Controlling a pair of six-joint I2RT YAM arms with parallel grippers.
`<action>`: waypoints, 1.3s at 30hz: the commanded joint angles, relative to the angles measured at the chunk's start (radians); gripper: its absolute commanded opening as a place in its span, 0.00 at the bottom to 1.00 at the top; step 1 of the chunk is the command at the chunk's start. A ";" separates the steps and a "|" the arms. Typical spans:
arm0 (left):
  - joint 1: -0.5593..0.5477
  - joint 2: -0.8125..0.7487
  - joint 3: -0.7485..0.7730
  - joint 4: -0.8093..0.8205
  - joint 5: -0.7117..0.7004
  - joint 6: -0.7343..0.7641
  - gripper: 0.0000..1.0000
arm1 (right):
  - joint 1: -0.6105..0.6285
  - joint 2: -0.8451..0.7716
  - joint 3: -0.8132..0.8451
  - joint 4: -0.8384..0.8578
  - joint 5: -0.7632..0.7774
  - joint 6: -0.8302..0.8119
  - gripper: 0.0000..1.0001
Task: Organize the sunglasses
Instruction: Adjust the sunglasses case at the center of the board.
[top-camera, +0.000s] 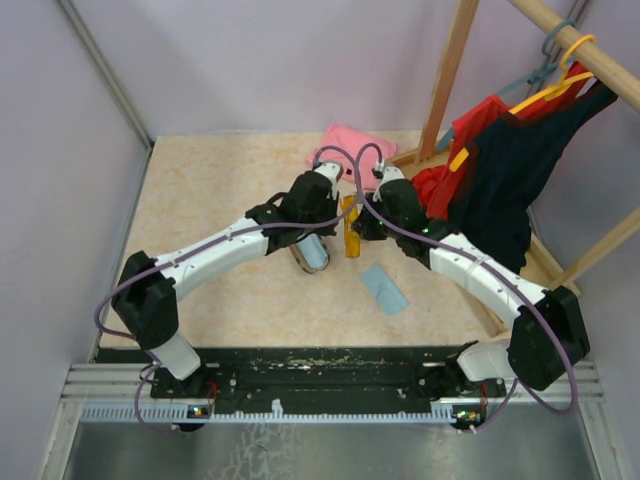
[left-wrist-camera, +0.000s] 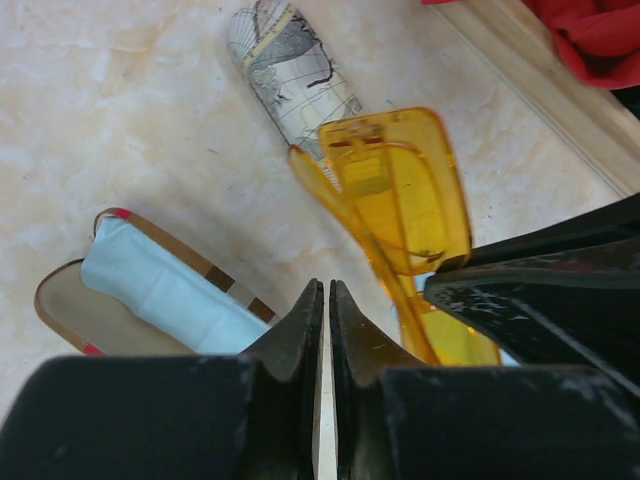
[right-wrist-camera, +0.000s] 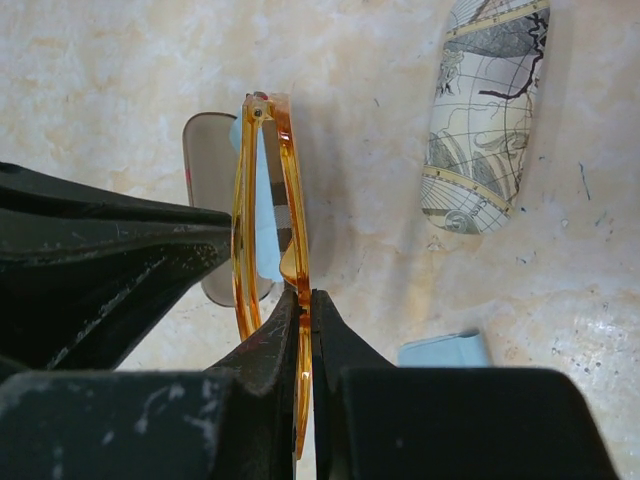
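The orange-amber sunglasses (right-wrist-camera: 270, 190) hang edge-on above the table, folded. My right gripper (right-wrist-camera: 305, 293) is shut on their frame, pinching the thin rim between its fingertips. In the left wrist view the same sunglasses (left-wrist-camera: 400, 190) show their amber lenses just right of my left gripper (left-wrist-camera: 327, 288), which is shut with only a thin slit and nothing in it. From above, both grippers meet at mid-table, left (top-camera: 335, 218) and right (top-camera: 362, 225), with the sunglasses (top-camera: 352, 232) between them.
An open brown case (left-wrist-camera: 70, 310) holding a light blue cloth (left-wrist-camera: 160, 285) lies below left of the sunglasses. A grey map-patterned case (right-wrist-camera: 485, 120) lies closed nearby. A loose blue cloth (top-camera: 384, 288), a pink cloth (top-camera: 352, 146) and hanging clothes (top-camera: 500, 170) on a wooden rack are also here.
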 joint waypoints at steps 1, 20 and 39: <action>-0.022 0.016 0.045 0.003 0.007 0.006 0.10 | 0.013 0.013 0.070 0.066 -0.040 0.024 0.00; -0.020 -0.033 0.013 -0.042 -0.153 -0.023 0.28 | 0.008 -0.037 0.012 0.067 0.014 0.021 0.00; 0.322 -0.326 -0.586 0.357 0.236 -0.290 0.59 | -0.066 0.000 0.003 0.021 -0.142 -0.094 0.00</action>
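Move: Some 7 cm to the left of the left hand, 4 cm farther out and about 13 cm below it lies the open sunglasses case with a blue cloth inside. The yellow sunglasses, held by the right hand, are at the left hand's own height about 4 cm to its right. On the table, the map-print case is roughly 12 cm ahead and 7 cm right, the loose blue cloth 6 cm back and 13 cm right. From the right hand the open case is about 5 cm ahead, 11 cm left and 13 cm below. Lingering beside the yellow sunglasses with nearly shut fingers, the left hand sinks slightly, then sweeps about 14 cm left over the open case to its left side and down some 6 cm, turning about 20 degrees counter-clockwise while its fingers open to a bit over half. The right hand keeps its grip on the sunglasses, edging slightly left, then back right and a little down. ##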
